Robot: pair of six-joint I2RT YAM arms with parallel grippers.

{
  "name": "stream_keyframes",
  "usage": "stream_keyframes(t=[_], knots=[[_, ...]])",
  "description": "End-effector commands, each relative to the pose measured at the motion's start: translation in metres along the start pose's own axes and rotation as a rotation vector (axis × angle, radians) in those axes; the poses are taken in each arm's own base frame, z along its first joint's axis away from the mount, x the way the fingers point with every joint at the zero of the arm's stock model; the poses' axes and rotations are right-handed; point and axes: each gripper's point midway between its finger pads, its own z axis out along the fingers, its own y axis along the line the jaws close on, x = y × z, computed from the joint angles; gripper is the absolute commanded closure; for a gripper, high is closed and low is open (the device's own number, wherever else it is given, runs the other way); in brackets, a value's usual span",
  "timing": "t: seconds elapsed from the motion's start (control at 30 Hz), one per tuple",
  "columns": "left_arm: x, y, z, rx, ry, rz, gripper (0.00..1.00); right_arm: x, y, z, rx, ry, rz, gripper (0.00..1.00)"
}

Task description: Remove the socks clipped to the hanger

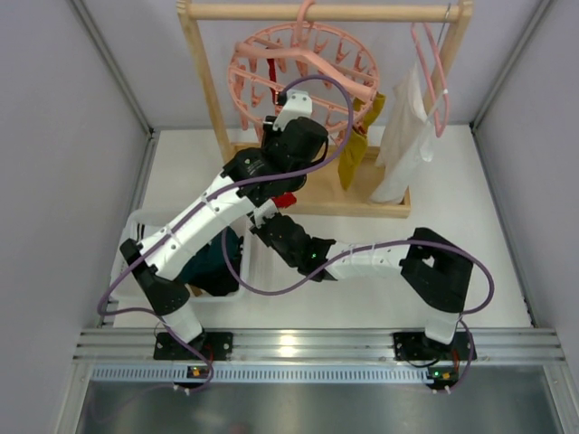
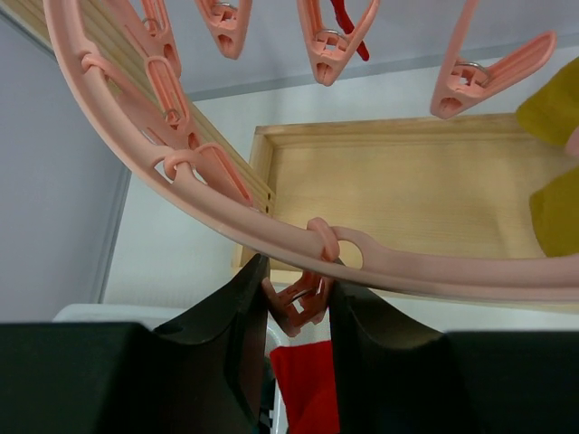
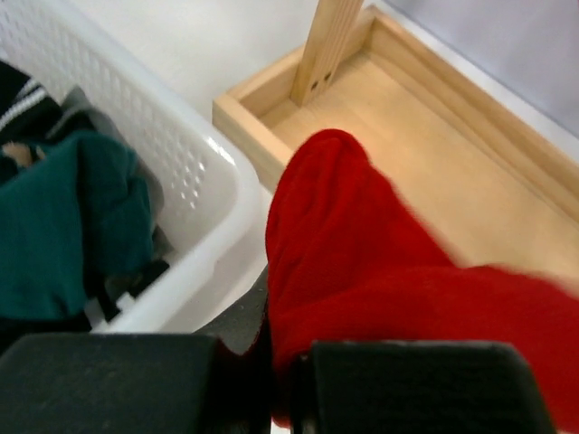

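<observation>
The round pink hanger (image 1: 237, 81) hangs from the wooden rack, and its ring (image 2: 425, 271) crosses the left wrist view. My left gripper (image 2: 297, 300) is shut on one of its small pink clips (image 2: 303, 306), just under the ring. Directly below that clip hangs a red sock (image 2: 308, 389) (image 1: 286, 199); whether the clip still grips it I cannot tell. Lower down, my right gripper (image 3: 280, 362) (image 1: 271, 221) is shut on the same red sock (image 3: 362, 253). A mustard sock (image 1: 355, 149) (image 2: 552, 163) hangs from the ring's right side. Another clip holds something red (image 2: 348, 27).
A white basket (image 1: 249, 262) (image 3: 208, 181) at the front left holds dark teal socks (image 3: 63, 226). The rack's wooden base tray (image 2: 398, 190) (image 1: 362, 203) lies under the hanger. A white cloth (image 1: 407, 136) hangs on a slim pink hanger at the right. Grey walls close in both sides.
</observation>
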Motion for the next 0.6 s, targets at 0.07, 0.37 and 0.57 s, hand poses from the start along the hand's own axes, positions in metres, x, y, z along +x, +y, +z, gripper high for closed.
stream_keyframes(t=[0.07,0.37,0.57], knots=[[-0.012,0.005,-0.01,0.056,-0.017,-0.069,0.66,-0.023,-0.005,-0.036,-0.037,-0.1,0.095,1.0],[-0.019,0.024,-0.039,0.165,-0.033,-0.178,0.28,-0.001,-0.003,-0.09,-0.274,-0.113,0.179,1.0],[-0.026,0.058,-0.071,0.224,-0.074,-0.269,0.02,-0.029,0.019,-0.101,-0.493,-0.165,0.224,1.0]])
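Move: The left hand holds an empty clip on the hanger's near rim right in its fingertips. A red sock still clipped on hangs about 15 cm straight ahead and some 5 cm higher; the yellow socks are 8 cm ahead and 16 cm right. For the right hand, gripping the removed red sock, the white basket's middle is roughly 19 cm left, 6 cm back and 11 cm below; the wooden tray is about 16 cm ahead, 11 cm right and 15 cm down. The left fingers spread wide and let go of the clip, then the hand draws back and up about 4 cm each, drifting left and rolling slightly. The right hand, still pinching the red sock, pulls it some 7 cm back and 6 cm right, out from beneath the hanger, dipping slightly before rising again and turning about 15 degrees counter-clockwise. ##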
